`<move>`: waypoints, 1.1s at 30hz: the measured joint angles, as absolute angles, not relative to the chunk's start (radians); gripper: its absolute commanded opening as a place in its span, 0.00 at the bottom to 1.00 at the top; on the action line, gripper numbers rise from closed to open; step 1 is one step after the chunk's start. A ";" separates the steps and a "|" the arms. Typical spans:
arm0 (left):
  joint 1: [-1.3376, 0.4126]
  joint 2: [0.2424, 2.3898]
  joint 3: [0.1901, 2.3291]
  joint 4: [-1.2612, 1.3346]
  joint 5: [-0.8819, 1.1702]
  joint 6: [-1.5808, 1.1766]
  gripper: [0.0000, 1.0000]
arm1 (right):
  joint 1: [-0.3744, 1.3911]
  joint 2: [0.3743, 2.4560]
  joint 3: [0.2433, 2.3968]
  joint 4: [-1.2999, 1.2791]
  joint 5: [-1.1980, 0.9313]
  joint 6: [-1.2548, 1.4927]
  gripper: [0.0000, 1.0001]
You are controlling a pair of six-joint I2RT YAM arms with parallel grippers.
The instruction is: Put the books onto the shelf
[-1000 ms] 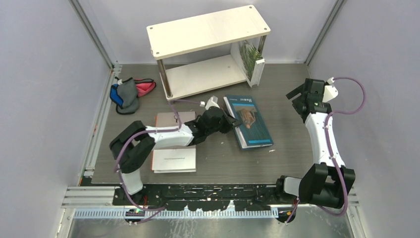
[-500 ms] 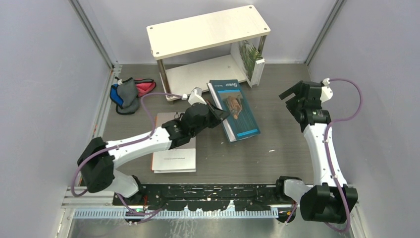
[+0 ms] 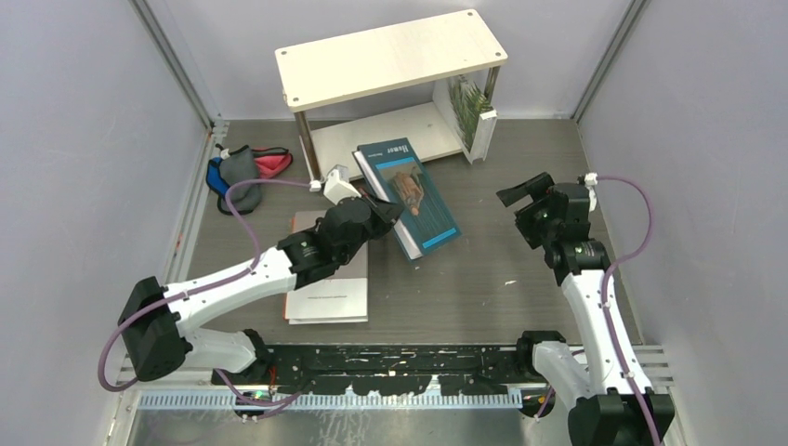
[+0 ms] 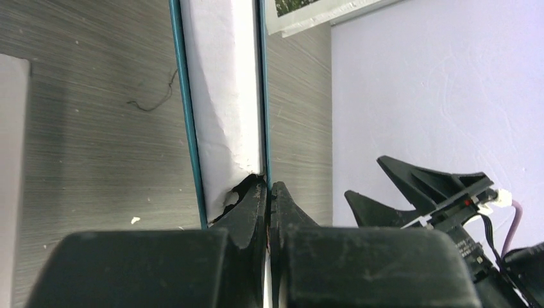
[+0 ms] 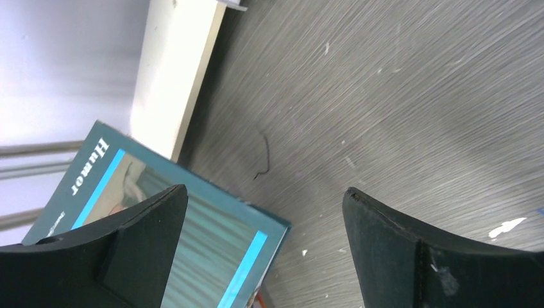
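Note:
The teal "Humor" book [image 3: 407, 195] hangs tilted above the table just in front of the shelf [image 3: 390, 58], a cream two-tier rack on silver posts. My left gripper [image 3: 386, 212] is shut on its near left edge. In the left wrist view the jaws [image 4: 268, 189] pinch one teal cover, beside the white pages [image 4: 221, 96]. The thick white plant-cover book [image 3: 471, 111] leans at the right end of the lower board. Two more books [image 3: 325, 295] lie flat under my left arm. My right gripper [image 3: 522, 190] stands open to the right of the teal book [image 5: 160, 224], apart from it.
A blue, grey and pink cloth bundle [image 3: 243, 175] lies at the table's left edge. Pale walls enclose the table on three sides. The shelf's lower board [image 5: 176, 77] shows edge-on in the right wrist view. Small white specks dot the dark tabletop [image 3: 520, 279].
My left arm has stretched out and carried the teal book up and left toward the shelf's lower opening. My right arm has swung left and nearer, its gripper still open.

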State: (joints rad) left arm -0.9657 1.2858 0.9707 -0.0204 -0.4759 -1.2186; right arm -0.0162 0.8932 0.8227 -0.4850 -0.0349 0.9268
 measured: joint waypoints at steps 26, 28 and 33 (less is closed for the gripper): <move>-0.888 1.266 0.873 0.146 -0.526 -1.443 0.00 | 0.149 0.765 0.432 -0.077 -0.271 1.314 0.96; -0.888 1.270 0.873 0.152 -0.521 -1.460 0.00 | 0.153 0.788 0.426 -0.025 -0.275 1.335 0.96; -0.888 1.281 0.873 0.161 -0.506 -1.490 0.00 | 0.163 0.852 0.423 0.091 -0.276 1.375 0.96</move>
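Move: My left hand already pinches the blue book by its long left edge. The free lower board of the shelf lies about 25 cm ahead of this hand, 3 cm left and 16 cm below; the grey book lies 17 cm to its left, 5 cm back and 19 cm down. The middle of the blue book is roughly 21 cm left of my open right hand, 3 cm ahead, about level; the standing book is some 22 cm ahead of my right hand and 8 cm left. I bring my wide-open right hand about 10 cm left towards the near right end of the blue book, first drawing back and sinking some 4 cm, then easing forward and slightly up, its left side rising about 30 degrees. My left hand keeps its pinch and carries the book about 3 cm forward towards the shelf and a little left, turning counter-clockwise and dropping its left side. ##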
